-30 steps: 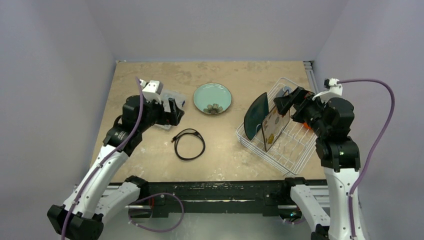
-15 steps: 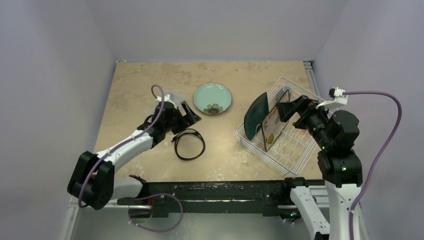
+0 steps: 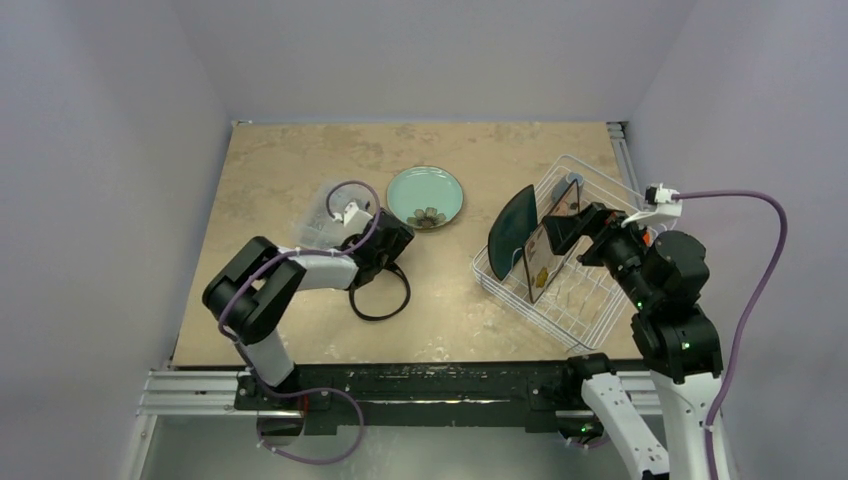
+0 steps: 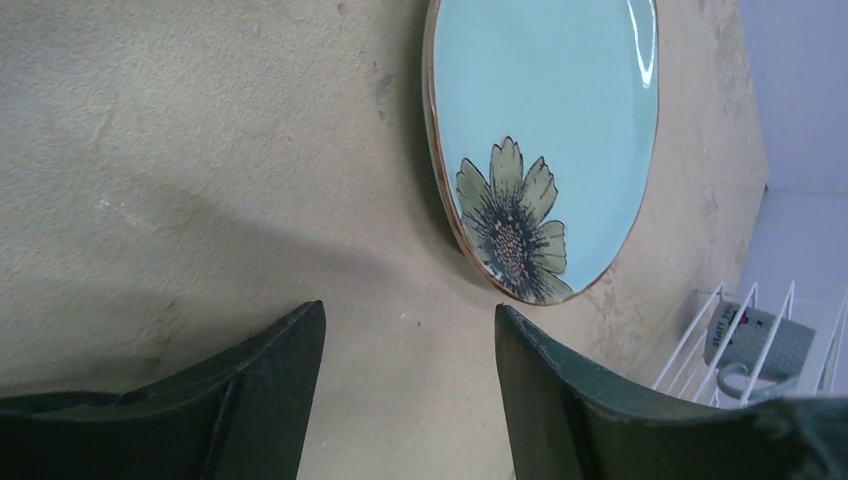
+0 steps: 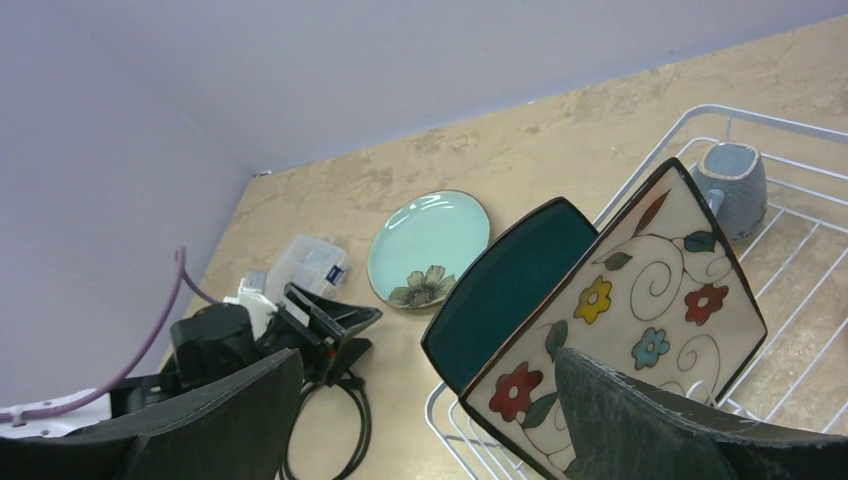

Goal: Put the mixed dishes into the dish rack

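The pale mint round plate [image 3: 425, 197] [image 4: 545, 130] lies flat on the table, a flower painted near its rim. My left gripper [image 3: 388, 238] [image 4: 410, 330] is low over the table just short of that rim, open, with only bare tabletop between its fingers [image 4: 270, 390]. The white wire dish rack [image 3: 590, 300] [image 5: 800, 260] holds the dark teal plate [image 3: 513, 230] [image 5: 510, 285] and the patterned square plate [image 3: 545, 258] [image 5: 640, 290] on edge, plus the grey-blue mug [image 3: 572, 185] [image 5: 735, 185] in its far corner. My right gripper [image 3: 565, 228] [image 5: 430, 380] hovers open above the rack, beside the patterned plate.
A black coiled cable [image 3: 380, 290] [image 5: 340, 430] lies on the table under my left arm. A clear plastic compartment box [image 3: 325, 215] [image 5: 305, 265] sits just left of the left wrist. The table's walls stand close on the left, back and right.
My left arm dropped low and reached right from the clear box toward the mint plate, its jaws narrowing. The right gripper pulled back a little over the rack, still open.
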`<control>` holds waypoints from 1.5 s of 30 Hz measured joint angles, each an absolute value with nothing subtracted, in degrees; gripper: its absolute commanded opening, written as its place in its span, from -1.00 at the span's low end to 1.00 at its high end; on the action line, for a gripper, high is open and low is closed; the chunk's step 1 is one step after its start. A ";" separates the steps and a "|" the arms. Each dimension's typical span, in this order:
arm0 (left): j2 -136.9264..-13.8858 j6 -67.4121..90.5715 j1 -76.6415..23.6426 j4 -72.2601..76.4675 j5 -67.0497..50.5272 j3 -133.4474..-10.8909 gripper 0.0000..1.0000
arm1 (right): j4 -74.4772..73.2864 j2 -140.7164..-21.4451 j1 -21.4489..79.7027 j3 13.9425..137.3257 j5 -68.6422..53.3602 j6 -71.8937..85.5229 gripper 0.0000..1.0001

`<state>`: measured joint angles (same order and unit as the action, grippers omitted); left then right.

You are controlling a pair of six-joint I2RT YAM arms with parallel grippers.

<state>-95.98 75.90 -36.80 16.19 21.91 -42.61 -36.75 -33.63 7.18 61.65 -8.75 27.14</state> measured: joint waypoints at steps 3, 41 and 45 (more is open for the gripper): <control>-100.22 78.17 -37.58 19.20 24.58 -43.68 -0.04 | -36.51 -33.28 8.60 61.23 -7.94 26.83 0.98; -86.83 78.43 -22.35 19.42 8.56 -46.94 -1.00 | -41.10 -37.56 10.13 61.08 0.34 26.30 0.98; -79.11 78.22 -16.27 13.82 0.49 -47.59 -1.00 | -41.52 -39.31 10.13 61.08 2.07 26.30 0.98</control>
<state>-79.11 78.22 -16.27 13.82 0.49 -47.59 -41.52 -39.31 10.13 61.08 2.07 26.30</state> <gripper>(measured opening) 0.031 0.987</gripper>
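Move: The green plate's middle lies about 12 cm ahead of the left hand, 6 cm to its right and 3 cm below. The clear storage box is roughly 6 cm ahead and 14 cm to the left, and the black cable about 9 cm back and 3 cm left, both some 4 cm lower than the hand. From the right hand, the plate is roughly 25 cm ahead, 24 cm left and well below, some 33 cm. Forward and slightly down, the left hand slides about 8 cm to the plate's near rim, closing its half-open fingers to pinch the rim beside the flower. It then lifts some 17 cm while swinging about 10 cm left, rolling its left side down. The open, empty right hand sinks about 5 cm and tips down over the rack. ##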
